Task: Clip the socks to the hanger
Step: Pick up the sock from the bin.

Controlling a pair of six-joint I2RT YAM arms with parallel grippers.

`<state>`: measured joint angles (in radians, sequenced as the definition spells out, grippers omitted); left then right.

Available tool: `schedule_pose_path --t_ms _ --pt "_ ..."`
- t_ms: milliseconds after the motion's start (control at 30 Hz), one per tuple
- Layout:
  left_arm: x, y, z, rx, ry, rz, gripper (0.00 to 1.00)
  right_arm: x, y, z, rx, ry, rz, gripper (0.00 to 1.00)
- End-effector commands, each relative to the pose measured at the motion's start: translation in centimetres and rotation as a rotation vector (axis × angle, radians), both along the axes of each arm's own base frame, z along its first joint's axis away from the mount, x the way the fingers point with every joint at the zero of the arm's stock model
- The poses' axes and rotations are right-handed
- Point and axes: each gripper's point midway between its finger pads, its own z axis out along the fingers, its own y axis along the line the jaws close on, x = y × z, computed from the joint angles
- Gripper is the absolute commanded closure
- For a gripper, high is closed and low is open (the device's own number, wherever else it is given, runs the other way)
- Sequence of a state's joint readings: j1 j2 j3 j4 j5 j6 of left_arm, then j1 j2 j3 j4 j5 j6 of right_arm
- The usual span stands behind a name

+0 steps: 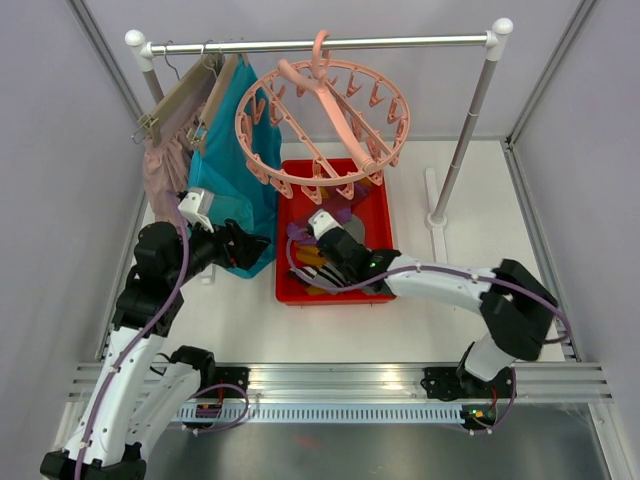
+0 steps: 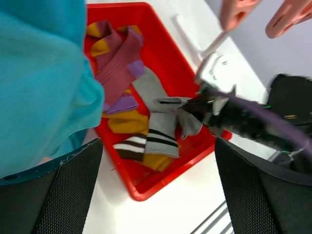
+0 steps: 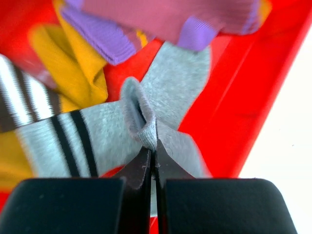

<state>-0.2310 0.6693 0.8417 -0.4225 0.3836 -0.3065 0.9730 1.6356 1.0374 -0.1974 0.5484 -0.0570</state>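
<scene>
Several socks [image 1: 312,262] lie heaped in a red bin [image 1: 372,200] below the hanger [image 1: 330,188], a salmon-pink ring of clips hooked on the rail. My right gripper [image 3: 155,153] reaches down into the bin and is shut on a raised fold of the grey sock [image 3: 175,83], which has black stripes at its cuff. A purple sock [image 3: 161,17] and a mustard sock [image 3: 83,68] lie just beyond it. My left gripper [image 2: 157,161] hangs open to the left of the bin, beside the teal garment, holding nothing.
A teal garment [image 1: 232,160] and a pale pink garment [image 1: 165,165] hang on slim hangers at the rail's [image 1: 400,42] left end, close to my left arm. The rack's right upright [image 1: 465,140] stands on the white table right of the bin.
</scene>
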Motion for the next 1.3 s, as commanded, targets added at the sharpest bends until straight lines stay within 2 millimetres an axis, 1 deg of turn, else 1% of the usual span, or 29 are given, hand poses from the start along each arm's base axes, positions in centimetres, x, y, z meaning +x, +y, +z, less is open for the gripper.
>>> schedule_pose_path --t_ms 0,33,67,100,133,167,233,267,300,333,367,433,467,533,633,700,867,900,933,967,1033,1067,1133,1167,1267 --pt "-0.3 -2.2 2.2 -0.112 -0.047 -0.115 0.0 -1.1 1.1 6.1 0.258 -0.074 -0.001 1.0" --pt "-0.3 -2.6 2.4 -0.127 -0.055 -0.132 0.0 -1.5 1.0 6.8 0.294 -0.074 -0.002 1.0" --pt "-0.5 -3.0 2.4 -0.144 -0.052 -0.162 0.0 -2.0 0.6 8.3 0.34 -0.086 0.006 1.0" --pt "-0.4 -3.3 3.3 -0.171 -0.083 -0.172 0.0 -2.5 0.8 9.0 0.376 -0.081 0.023 1.0" --pt "-0.4 -3.6 3.3 -0.182 -0.088 -0.183 0.0 -3.0 0.9 9.8 0.418 -0.076 0.03 1.0" --pt "-0.4 -4.1 3.2 -0.19 -0.095 -0.202 0.0 -3.6 0.5 11.5 0.47 -0.092 0.044 1.0" --pt "-0.4 -4.6 3.9 -0.206 -0.138 -0.213 0.0 -4.6 0.6 13.1 0.54 -0.086 0.078 1.0" --pt "-0.4 -5.3 3.6 -0.206 -0.138 -0.221 0.0 -5.3 0.3 14.6 0.59 -0.093 0.09 1.0" --pt "-0.3 -5.6 3.8 -0.202 -0.156 -0.223 0.0 -5.6 0.3 15.3 0.619 -0.091 0.103 1.0" --pt "-0.3 -5.9 3.5 -0.199 -0.149 -0.226 0.0 -6.4 0.6 16.2 0.651 -0.078 0.139 1.0" --pt "-0.5 -6.8 4.0 -0.206 -0.176 -0.255 0.0 -6.9 0.4 17.5 0.7 -0.083 0.153 1.0" --pt "-0.6 -7.8 4.3 -0.22 -0.21 -0.291 0.01 -8.0 0.7 19.1 0.758 -0.071 0.199 1.0" --pt "-1.1 -8.6 4.5 -0.227 -0.228 -0.323 0.02 -8.5 0.5 20.3 0.794 -0.077 0.217 1.0" --pt "-1.2 -9.2 4.9 -0.234 -0.273 -0.346 0.04 -9.4 0.6 21.6 0.842 -0.066 0.247 1.0" --pt "-1.3 -10.0 4.9 -0.238 -0.301 -0.373 0.07 -10.9 0.5 23.8 0.91 -0.052 0.311 1.0" --pt "-1.7 -10.5 5.7 -0.253 -0.338 -0.406 0.08 -11.7 0.7 24.4 0.941 -0.034 0.34 1.0" --pt "-2.2 -12.0 6.6 -0.267 -0.367 -0.474 0.14 -12.9 0.8 26.2 1.004 -0.022 0.391 1.0" --pt "-2.3 -12.3 6.8 -0.27 -0.374 -0.487 0.18 -13.0 0.8 26.4 1.013 -0.022 0.391 1.0" --pt "-2.5 -12.5 7.0 -0.274 -0.382 -0.499 0.19 -13.4 1.0 26.7 1.025 -0.008 0.414 1.0" --pt "-2.8 -12.9 7.0 -0.277 -0.379 -0.52 0.2 -13.5 1.0 26.8 1.03 -0.007 0.415 1.0" --pt "-3.3 -13.5 7.4 -0.282 -0.389 -0.553 0.25 -13.6 1.0 27.3 1.047 -0.009 0.422 1.0" --pt "-3.3 -13.7 7.2 -0.278 -0.383 -0.563 0.26 -13.7 1.1 27.5 1.052 -0.007 0.426 1.0" --pt "-3.6 -14.0 7.4 -0.285 -0.394 -0.573 0.26 -13.9 1.3 28.1 1.067 -0.007 0.443 1.0" --pt "-3.7 -14.1 7.5 -0.294 -0.396 -0.581 0.27 -13.8 1.4 28.1 1.067 -0.002 0.442 1.0" --pt "-4.3 -14.5 7.9 -0.304 -0.405 -0.609 0.35 -13.5 1.6 28.2 1.064 -0.003 0.43 1.0"
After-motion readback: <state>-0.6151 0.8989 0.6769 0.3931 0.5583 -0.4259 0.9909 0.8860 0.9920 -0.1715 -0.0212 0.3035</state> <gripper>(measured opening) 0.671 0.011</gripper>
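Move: The grey sock's cuff, already pinched in the right hand, lies about 7 cm ahead of the left hand, 18 cm to its right and 17 cm below. The hanger's near clips are 9 cm ahead of the left hand, 10 cm right, slightly above. From the right hand, the left gripper is 18 cm left, 7 cm back and 17 cm up; the purple sock lies 10 cm ahead and 3 cm left, the brown-striped sock 10 cm left and 4 cm back, both some 7 cm below. Right lifts its pinched grey sock some 25 cm and back; left, narrowing, swings 14 cm right towards it. ##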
